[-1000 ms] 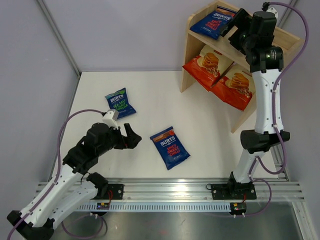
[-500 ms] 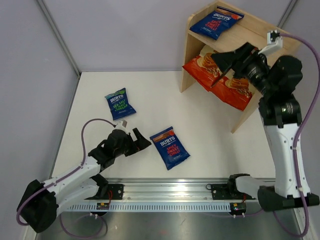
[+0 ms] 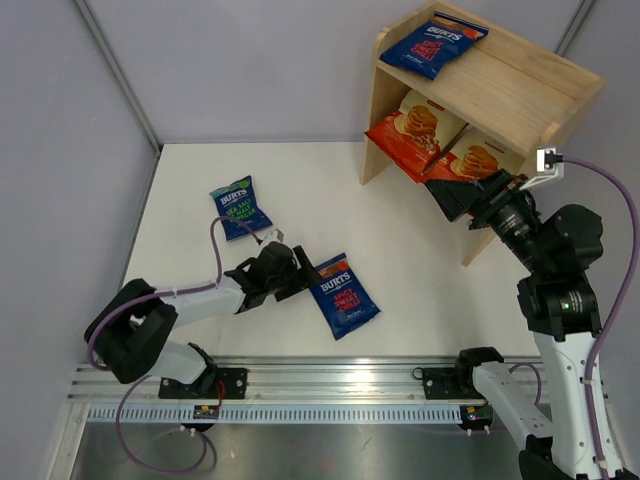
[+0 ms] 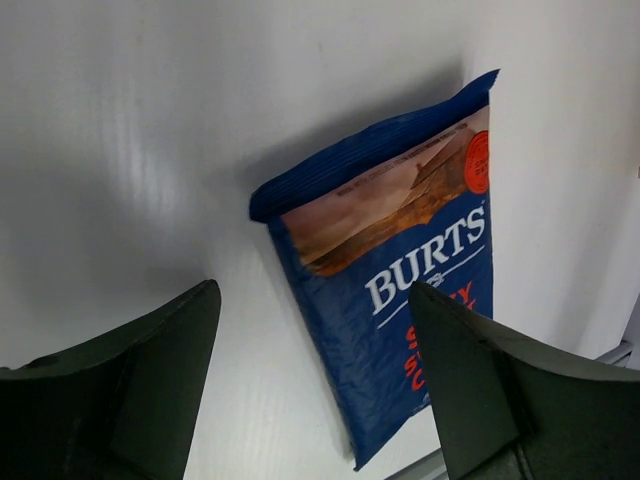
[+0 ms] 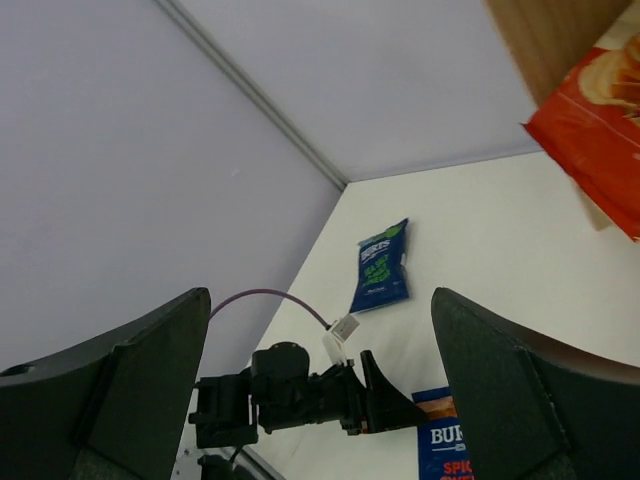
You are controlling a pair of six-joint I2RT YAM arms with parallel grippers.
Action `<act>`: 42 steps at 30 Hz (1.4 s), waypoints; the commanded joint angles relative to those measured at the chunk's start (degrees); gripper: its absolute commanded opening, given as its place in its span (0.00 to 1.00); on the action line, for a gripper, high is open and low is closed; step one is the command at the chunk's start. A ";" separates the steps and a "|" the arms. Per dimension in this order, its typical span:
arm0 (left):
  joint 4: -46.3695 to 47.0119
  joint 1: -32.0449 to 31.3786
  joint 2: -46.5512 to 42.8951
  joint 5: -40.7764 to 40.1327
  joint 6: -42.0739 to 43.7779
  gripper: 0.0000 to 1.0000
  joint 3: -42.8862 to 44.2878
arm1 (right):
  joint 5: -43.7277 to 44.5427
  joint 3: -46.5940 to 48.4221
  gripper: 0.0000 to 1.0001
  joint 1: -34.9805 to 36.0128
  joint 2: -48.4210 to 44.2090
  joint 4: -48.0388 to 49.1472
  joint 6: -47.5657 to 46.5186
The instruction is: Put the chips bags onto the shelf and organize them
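Observation:
A red-lettered blue Burts chips bag (image 3: 342,297) lies flat on the white table. My left gripper (image 3: 305,280) is low at its left edge, open. In the left wrist view the bag (image 4: 400,260) has one side between the spread fingers (image 4: 130,380), untouched. A green-lettered Burts bag (image 3: 238,207) lies further back on the left. The wooden shelf (image 3: 500,90) has another Burts bag (image 3: 432,45) on top and two red cassava bags (image 3: 412,130) (image 3: 470,170) on the lower tier. My right gripper (image 3: 450,190) hangs open and empty in front of the lower tier.
Grey walls close the table at the back and left. A metal rail (image 3: 340,380) runs along the near edge. The right wrist view looks across the table at the left arm (image 5: 300,395), the green-lettered bag (image 5: 382,266) and a cassava bag's corner (image 5: 595,130).
My left arm stretched right and down to the red-lettered bag, its jaws narrowing slightly. My right arm pulled back at about the same height to the lower tier's front.

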 commanded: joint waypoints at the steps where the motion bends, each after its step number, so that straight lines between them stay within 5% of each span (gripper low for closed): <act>1: -1.43 -3.05 3.93 -6.82 -2.56 0.79 4.58 | 10.30 -0.48 0.99 -0.15 -2.06 -11.40 -5.39; 5: -2.94 -5.34 6.31 -10.43 -4.67 0.76 6.26 | 12.18 -3.20 0.99 -0.15 -4.61 -12.75 -7.42; 12: -5.75 -5.96 10.44 -14.21 -6.61 0.51 7.93 | 6.39 -7.42 0.99 -0.15 -5.67 -10.47 -5.67; 16: -4.44 -6.05 12.03 -14.39 -6.61 0.16 8.02 | 0.41 -10.93 0.99 -0.15 -7.16 -5.29 -2.07; 20: -1.73 -6.22 9.66 -15.00 -6.17 0.00 6.09 | -2.24 -15.86 1.00 -0.15 -8.57 -0.88 -0.57; 23: 1.01 -6.49 5.89 -14.83 -2.66 0.00 5.03 | -4.51 -18.67 0.99 -0.15 -7.52 -0.37 -0.31; 30: 9.00 -6.75 -7.46 -12.20 6.74 0.00 -0.14 | -18.74 -38.96 0.99 -0.07 -2.51 29.64 12.08; 34: 9.64 -6.75 -16.34 -12.72 5.70 0.00 -2.09 | -19.64 -43.98 0.98 1.34 2.41 37.69 13.15; 42: 8.31 -6.75 -29.09 -6.32 4.91 0.00 0.10 | -18.59 -45.32 0.97 15.46 13.04 49.30 6.04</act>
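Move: The left hand is low over the near-left end of things: the spicy sweet chilli bag's middle lies about 7 cm to its right, 4 cm back and 2 cm below. The sea salt & vinegar bag is some 16 cm ahead and 16 cm left of it. From the right hand, high in front of the shelf, the chilli bag lies about 16 cm left, 5 cm back and 43 cm down; the right-hand cassava bag is roughly 13 cm ahead, 9 cm right and 22 cm down. The left fingers close on the chilli bag's upper left edge after edging about 2 cm right and forward and sinking slightly, then raise the pinched bag some 15 cm, fingertips tipping up about 25 degrees. Meanwhile the right hand, still wide open, comes down from the shelf about 27 cm, drifting right before swinging left towards the bag, its fingers tipping down and turning counter-clockwise. ##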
